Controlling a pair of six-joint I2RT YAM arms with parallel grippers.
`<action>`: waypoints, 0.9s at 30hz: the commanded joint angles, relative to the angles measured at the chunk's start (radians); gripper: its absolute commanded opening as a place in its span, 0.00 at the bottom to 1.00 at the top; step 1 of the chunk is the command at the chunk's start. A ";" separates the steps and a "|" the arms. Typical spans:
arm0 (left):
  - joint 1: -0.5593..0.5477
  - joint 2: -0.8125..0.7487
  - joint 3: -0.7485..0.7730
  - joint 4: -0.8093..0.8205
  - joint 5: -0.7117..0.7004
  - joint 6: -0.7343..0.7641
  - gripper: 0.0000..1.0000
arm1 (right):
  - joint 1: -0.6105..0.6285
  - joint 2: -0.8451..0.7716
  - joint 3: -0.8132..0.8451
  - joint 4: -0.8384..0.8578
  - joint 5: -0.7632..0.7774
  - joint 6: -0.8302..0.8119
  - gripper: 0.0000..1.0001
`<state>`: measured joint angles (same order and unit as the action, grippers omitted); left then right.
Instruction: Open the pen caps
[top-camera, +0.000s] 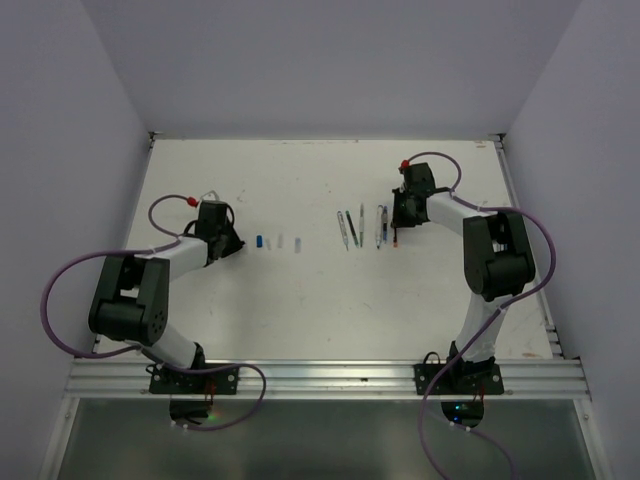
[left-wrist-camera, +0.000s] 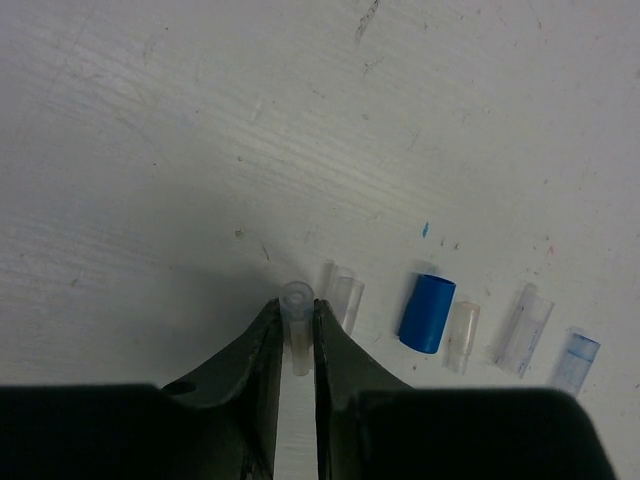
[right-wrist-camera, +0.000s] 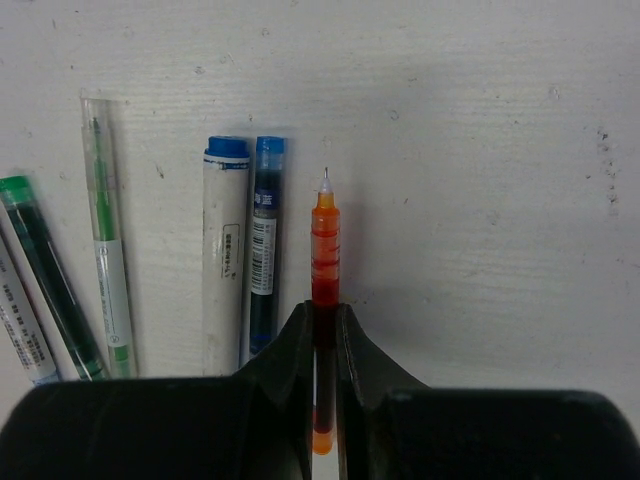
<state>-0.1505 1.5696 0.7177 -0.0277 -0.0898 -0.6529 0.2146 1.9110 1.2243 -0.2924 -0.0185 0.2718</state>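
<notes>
My left gripper (left-wrist-camera: 297, 312) is shut on a clear pen cap (left-wrist-camera: 296, 318) low over the table, at the left end of a row of loose caps: a clear one (left-wrist-camera: 344, 300), a blue one (left-wrist-camera: 428, 312), a pale one (left-wrist-camera: 462, 335) and two clear ones (left-wrist-camera: 524, 328). In the top view the left gripper (top-camera: 238, 243) sits just left of the blue cap (top-camera: 260, 242). My right gripper (right-wrist-camera: 323, 318) is shut on an uncapped red pen (right-wrist-camera: 324, 250), tip pointing away. The other pens (right-wrist-camera: 227, 260) lie side by side to its left; in the top view (top-camera: 362, 228) they lie left of the right gripper (top-camera: 397, 235).
The white table (top-camera: 320, 300) is ringed by pale walls. A metal rail (top-camera: 320, 378) runs along the near edge by the arm bases. Purple cables (top-camera: 60, 290) loop beside each arm.
</notes>
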 joint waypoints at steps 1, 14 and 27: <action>0.008 -0.025 -0.030 0.035 -0.027 -0.005 0.20 | -0.004 0.005 0.035 0.021 -0.011 -0.008 0.10; 0.008 -0.052 -0.047 0.032 -0.037 -0.014 0.42 | -0.004 -0.001 0.030 0.019 -0.012 -0.008 0.18; 0.008 -0.221 -0.067 -0.032 -0.008 -0.017 0.43 | -0.003 -0.073 0.027 0.012 -0.008 -0.009 0.34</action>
<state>-0.1505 1.4124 0.6544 -0.0460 -0.0998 -0.6693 0.2146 1.9087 1.2247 -0.2924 -0.0189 0.2707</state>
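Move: The left fingers hold a clear cap just off the table; the row it joins runs to its right, almost level: another clear cap about 2 cm right, the blue cap 5 cm right and 1 cm farther out, a small clear cap 7 cm right. The right fingers are closed on the uncapped red pen at table height, its middle at the hand; the dark blue pen lies 2 cm left, the white marker 4 cm left, both roughly 1 cm farther out. Up and a little back is how the left hand leaves: it first opens almost in place, letting go of the clear cap beside its neighbour, then rises about 3 cm above the row, drawing back some 1 cm. The right hand stays put at table height and spreads its fingers to either side of the red pen, releasing it. ##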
